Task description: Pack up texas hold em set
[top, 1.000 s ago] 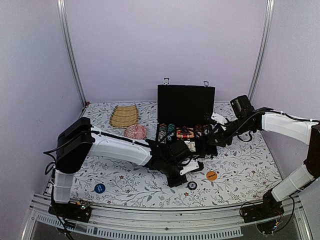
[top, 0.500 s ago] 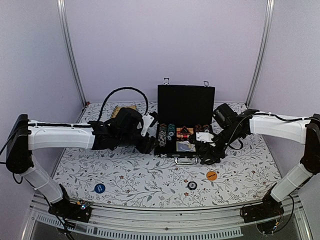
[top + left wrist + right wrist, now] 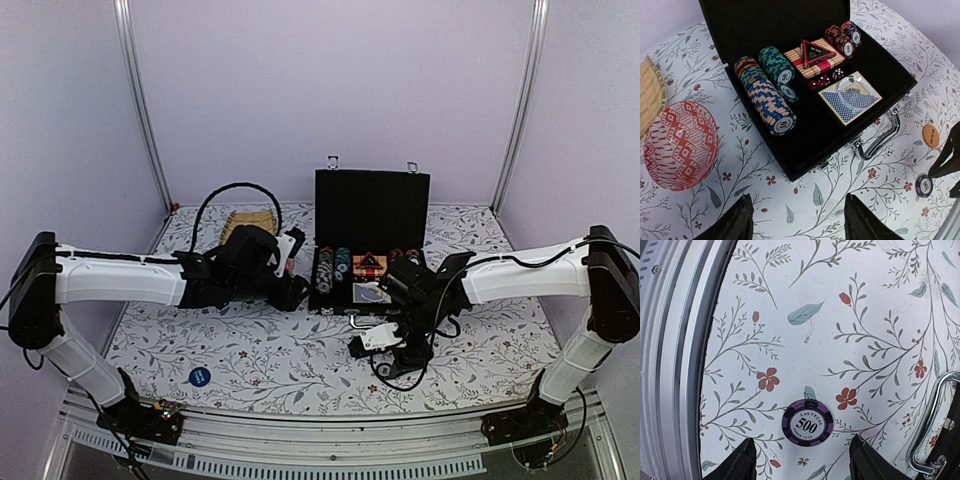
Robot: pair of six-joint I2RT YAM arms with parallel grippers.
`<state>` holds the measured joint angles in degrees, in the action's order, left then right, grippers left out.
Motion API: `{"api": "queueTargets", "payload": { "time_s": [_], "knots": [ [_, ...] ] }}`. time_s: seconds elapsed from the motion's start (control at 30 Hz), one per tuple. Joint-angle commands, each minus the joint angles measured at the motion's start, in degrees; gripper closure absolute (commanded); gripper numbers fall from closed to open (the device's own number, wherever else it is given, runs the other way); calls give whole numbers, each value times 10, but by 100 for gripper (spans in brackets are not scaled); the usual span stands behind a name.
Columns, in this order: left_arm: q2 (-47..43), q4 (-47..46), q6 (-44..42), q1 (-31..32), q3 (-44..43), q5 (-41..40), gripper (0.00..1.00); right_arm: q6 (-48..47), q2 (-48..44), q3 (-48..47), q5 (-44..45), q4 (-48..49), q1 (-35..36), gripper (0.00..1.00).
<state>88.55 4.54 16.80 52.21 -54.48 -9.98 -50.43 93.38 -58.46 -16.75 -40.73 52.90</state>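
The black briefcase stands open at the middle of the table, its lid upright. In the left wrist view its tray holds rows of poker chips, a red triangle, dice and a card deck. My left gripper hovers open just left of the case's front corner, with nothing between its fingers. My right gripper is open low over a purple "500" chip lying flat on the cloth in front of the case handle. A blue disc lies front left. An orange disc lies right of the handle.
A red-and-white patterned bowl sits left of the case, under my left arm in the top view. The tan slatted mat lies behind it. The metal table rail runs close to the purple chip. A black cable loops beside my right wrist.
My left arm swung from in front of the case to its left side and its jaws opened. My right arm came from the case's right side down to the front, over the purple chip.
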Motion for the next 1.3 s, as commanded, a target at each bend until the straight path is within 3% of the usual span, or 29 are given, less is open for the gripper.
{"api": "queueTargets", "payload": {
  "time_s": [0.0, 0.67, 1.07, 1.27],
  "knots": [
    [-21, -26, 15, -2, 17, -7, 38, -2, 29, 8, 29, 16, 10, 35],
    [-19, -32, 13, -4, 24, -15, 38, 22, 82, 8, 79, 38, 43, 44],
    [-17, -33, 11, -5, 24, -15, 38, 29, 96, -2, 87, 15, 46, 65],
    [-18, -30, 11, -5, 22, -17, 38, 24, 48, -35, 90, -13, 20, 67]
  ]
}}
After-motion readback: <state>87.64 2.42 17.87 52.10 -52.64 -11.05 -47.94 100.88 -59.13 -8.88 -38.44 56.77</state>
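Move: Almost straight under the open right fingers, about 5 cm down, lies the purple 500 chip flat on the table. The orange chip lies some 6 cm farther out and 9 cm to the right of it, and the case handle about 13 cm ahead of the right hand and 2 cm to its left. From the left hand the purple chip is roughly 13 cm back, 18 cm right and 13 cm below. Sinking about 4 cm nearly straight down onto the purple chip, the right hand tips a little, some 10 degrees, so its fingers point more steeply at the table. Slowing at the bottom, it stays there while the fingers close from well open, one on each side, and pinch the chip by its rim. ##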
